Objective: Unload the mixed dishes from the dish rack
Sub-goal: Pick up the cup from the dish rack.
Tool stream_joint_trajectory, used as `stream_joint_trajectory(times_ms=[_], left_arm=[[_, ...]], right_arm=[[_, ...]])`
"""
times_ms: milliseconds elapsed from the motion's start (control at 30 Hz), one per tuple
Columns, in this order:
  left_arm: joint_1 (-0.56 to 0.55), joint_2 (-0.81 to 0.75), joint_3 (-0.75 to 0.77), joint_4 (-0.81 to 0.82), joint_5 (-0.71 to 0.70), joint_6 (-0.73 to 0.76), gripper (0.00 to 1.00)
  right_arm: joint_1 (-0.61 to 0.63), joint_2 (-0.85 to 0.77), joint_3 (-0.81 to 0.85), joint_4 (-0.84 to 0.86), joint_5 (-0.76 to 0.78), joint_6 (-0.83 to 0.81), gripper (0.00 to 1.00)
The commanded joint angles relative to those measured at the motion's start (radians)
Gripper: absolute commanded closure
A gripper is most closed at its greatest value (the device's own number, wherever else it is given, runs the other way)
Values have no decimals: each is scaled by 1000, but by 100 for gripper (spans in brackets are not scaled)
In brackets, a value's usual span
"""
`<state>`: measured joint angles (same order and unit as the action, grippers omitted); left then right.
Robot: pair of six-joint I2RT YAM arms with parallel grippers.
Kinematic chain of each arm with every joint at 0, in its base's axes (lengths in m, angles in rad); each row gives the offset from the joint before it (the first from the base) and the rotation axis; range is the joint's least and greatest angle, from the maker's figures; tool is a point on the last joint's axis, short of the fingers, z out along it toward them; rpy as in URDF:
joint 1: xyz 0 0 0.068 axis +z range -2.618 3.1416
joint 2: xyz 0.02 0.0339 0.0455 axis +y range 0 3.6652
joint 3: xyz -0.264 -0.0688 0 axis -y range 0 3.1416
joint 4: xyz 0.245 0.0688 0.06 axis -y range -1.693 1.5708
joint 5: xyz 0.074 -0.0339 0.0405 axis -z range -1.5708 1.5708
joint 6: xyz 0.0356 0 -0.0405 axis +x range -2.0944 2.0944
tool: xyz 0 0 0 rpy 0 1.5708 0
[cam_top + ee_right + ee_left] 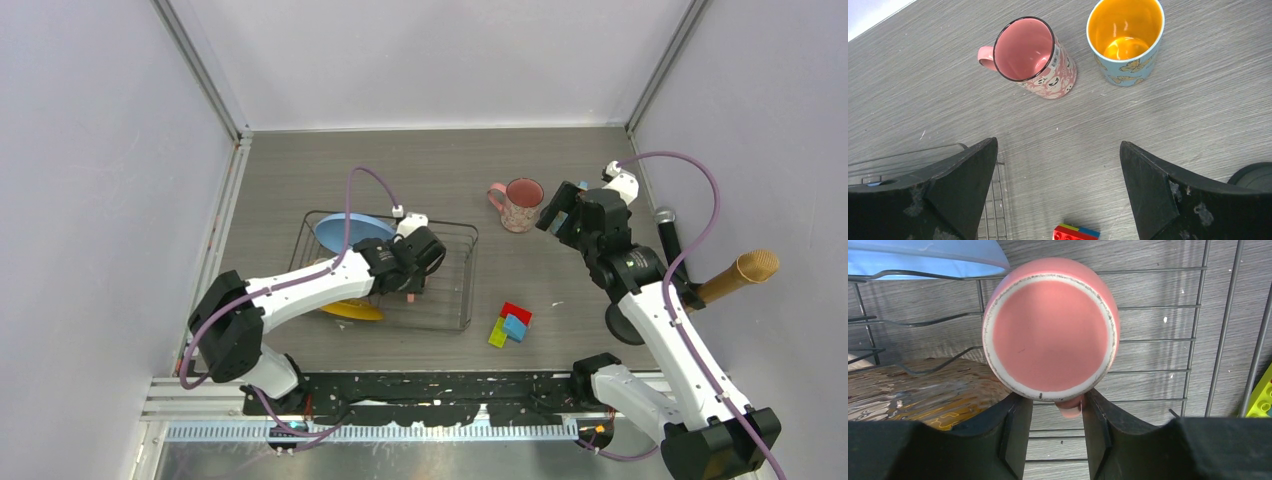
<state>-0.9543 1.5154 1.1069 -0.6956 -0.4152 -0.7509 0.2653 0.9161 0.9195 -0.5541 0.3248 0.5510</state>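
Observation:
The dish rack [455, 300] holds a light blue plate [345, 232], a yellow patterned plate [352, 310] and a plain salmon mug [1050, 330] that lies base toward the left wrist camera. My left gripper [1058, 405] is inside the rack, closing. Its fingers straddle the mug's handle [1070, 407], which touches only the right finger. The speckled pink mug [1035, 55] and the blue mug with orange inside [1125, 40] stand on the table beyond the rack. My right gripper [1058, 165] hovers wide open above the table near them, holding nothing.
Red, blue and green blocks [511, 323] lie right of the rack, near the table's front edge. A tan cone-shaped object [740, 275] and a black round object [625, 325] sit at the right edge, beside the right arm. Grey walls close in the table.

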Motion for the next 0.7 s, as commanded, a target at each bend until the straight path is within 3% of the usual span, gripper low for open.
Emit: stream_joint_trajectory(times_ms=[0, 333, 533, 667], left_arm=[[3, -1, 10, 23, 16, -11, 58], [3, 23, 9, 34, 32, -13, 64], [3, 23, 21, 20, 33, -13, 80], [3, 5, 20, 27, 35, -1, 100]], right_arm=[[-5, -13, 0, 23, 26, -9, 1], [-5, -24, -5, 23, 36, -10, 1], [-5, -22, -7, 24, 41, -12, 1], [-5, -20, -6, 25, 38, -13, 1]])
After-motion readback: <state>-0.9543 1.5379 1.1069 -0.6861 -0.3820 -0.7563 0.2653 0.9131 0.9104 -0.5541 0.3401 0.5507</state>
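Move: The upside-down pink cup in the rack has its middle about 5 cm ahead of my left hand and 1 cm to its left, nearly level; its handle already hangs between my open fingers, some 1 cm right of centre. The blue plate stands roughly 12 cm ahead and 12 cm left, the yellow-brown plate about 12 cm left and level fore and aft. From my right hand the cup is some 32 cm left, 5 cm back and 13 cm lower. I close my left fingers from a bit under half open to about a fifth, pinching the pink cup's handle from its two sides. Meanwhile I ease the hand down about 1 cm and roughly half a centimetre right to centre it on the handle, the wrist barely turning. ##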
